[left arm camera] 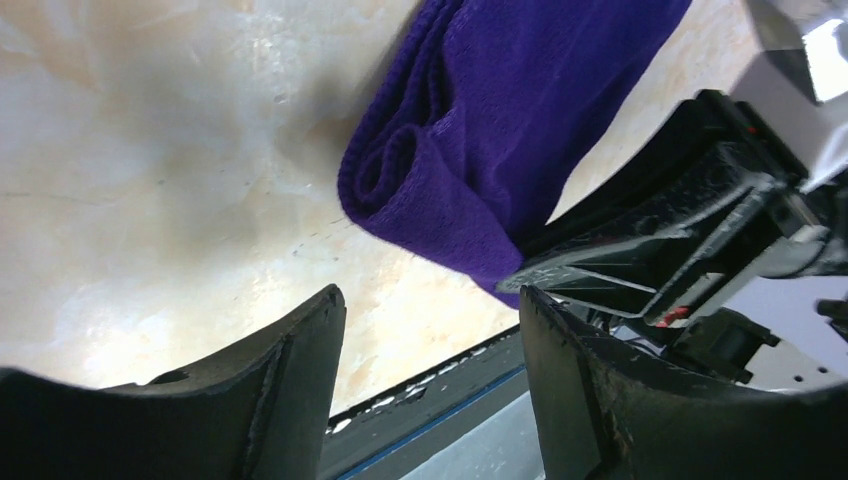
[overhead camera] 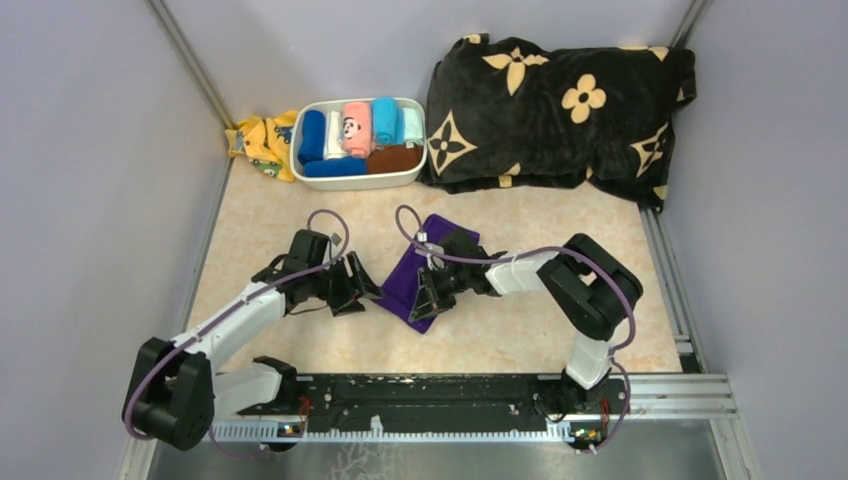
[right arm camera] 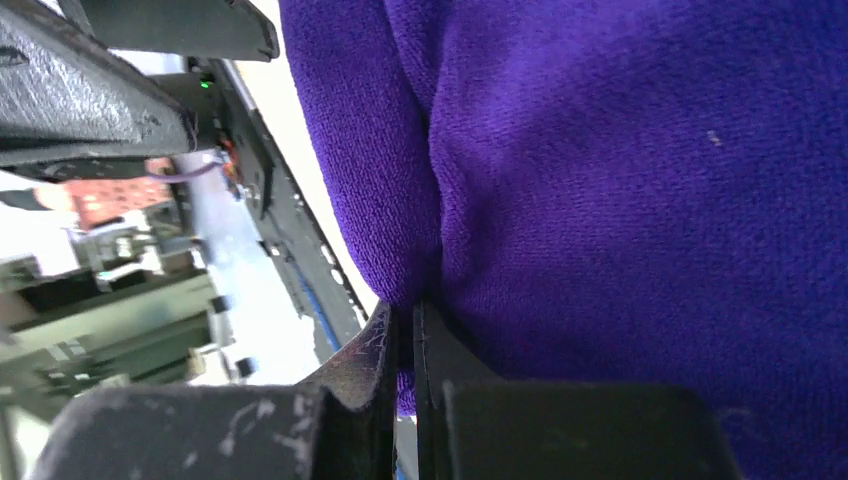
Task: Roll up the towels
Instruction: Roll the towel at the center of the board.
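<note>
The purple towel (overhead camera: 415, 262) lies on the table between the two arms, its near end curled into a small roll (left arm camera: 400, 185). My right gripper (overhead camera: 424, 300) is shut on a pinch of the purple towel (right arm camera: 620, 180) at that near end, the cloth squeezed between its closed jaws (right arm camera: 405, 325). My left gripper (overhead camera: 358, 290) stands open just left of the towel, apart from it, nothing between its fingers (left arm camera: 432, 300). The pink panda towel (overhead camera: 354, 128) stands rolled in the white basket.
A white basket (overhead camera: 360, 182) with several rolled towels sits at the back left, a yellow patterned cloth (overhead camera: 262, 140) beside it. A big black blanket with tan flowers (overhead camera: 560, 110) fills the back right. The arms' base rail (overhead camera: 420, 395) runs along the near edge.
</note>
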You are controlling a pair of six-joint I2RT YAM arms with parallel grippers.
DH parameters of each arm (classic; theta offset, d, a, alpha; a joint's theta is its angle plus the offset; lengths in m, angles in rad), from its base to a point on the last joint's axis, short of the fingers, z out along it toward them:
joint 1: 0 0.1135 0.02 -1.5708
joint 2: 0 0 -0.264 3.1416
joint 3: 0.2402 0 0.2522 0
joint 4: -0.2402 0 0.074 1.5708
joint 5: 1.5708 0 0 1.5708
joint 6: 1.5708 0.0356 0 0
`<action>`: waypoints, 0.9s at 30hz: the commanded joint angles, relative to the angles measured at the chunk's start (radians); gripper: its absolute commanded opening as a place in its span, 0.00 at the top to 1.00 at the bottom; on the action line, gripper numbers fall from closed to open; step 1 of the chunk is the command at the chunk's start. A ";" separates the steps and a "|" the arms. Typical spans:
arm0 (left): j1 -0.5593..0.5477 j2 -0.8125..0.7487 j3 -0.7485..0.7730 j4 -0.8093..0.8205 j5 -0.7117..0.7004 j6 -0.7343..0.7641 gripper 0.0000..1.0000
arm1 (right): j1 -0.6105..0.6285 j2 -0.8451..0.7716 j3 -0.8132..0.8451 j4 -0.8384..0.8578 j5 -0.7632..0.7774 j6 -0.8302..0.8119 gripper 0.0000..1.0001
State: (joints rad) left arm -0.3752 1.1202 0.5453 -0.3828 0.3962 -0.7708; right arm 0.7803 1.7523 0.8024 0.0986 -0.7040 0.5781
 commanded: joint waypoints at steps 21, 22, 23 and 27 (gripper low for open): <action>-0.014 0.359 0.140 0.245 0.073 -0.026 0.67 | -0.115 0.089 0.058 -0.036 -0.112 0.072 0.91; -0.014 0.376 0.142 0.239 0.068 -0.023 0.68 | -0.112 0.066 0.072 -0.075 -0.091 0.041 0.88; -0.014 0.387 0.142 0.231 0.059 -0.021 0.69 | -0.109 0.042 0.090 -0.119 -0.058 0.008 0.85; -0.014 0.407 0.121 0.213 0.029 -0.024 0.71 | -0.068 -0.065 0.142 -0.285 0.124 -0.127 0.67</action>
State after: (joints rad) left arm -0.3862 1.5120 0.6666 -0.1654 0.4637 -0.8082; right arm 0.6811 1.8214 0.8673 -0.0246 -0.7734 0.6209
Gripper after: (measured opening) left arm 0.297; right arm 0.271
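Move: The purple towel's coiled left end lies about 4 cm ahead of the left hand, 4 cm to its right and 5 cm below; the right fingers are about 8 cm right of this hand, 2 cm back and 3 cm lower. From the right hand, that end is about 4 cm ahead, 5 cm left and 2 cm below. The rolled edge it pinches is right at its fingertips, and the towel's far flat end is some 16 cm ahead and 7 cm right. Around the towel's coiled left end the left fingers close from wide to fairly narrow, as that hand goes some 5 cm forward and right, sinking about 3 cm. The right hand, still pinching the rolled edge, rolls its forward side down some 15 degrees while easing down and right, then turns partly back and opens its fingers as it moves slightly forward and up. ##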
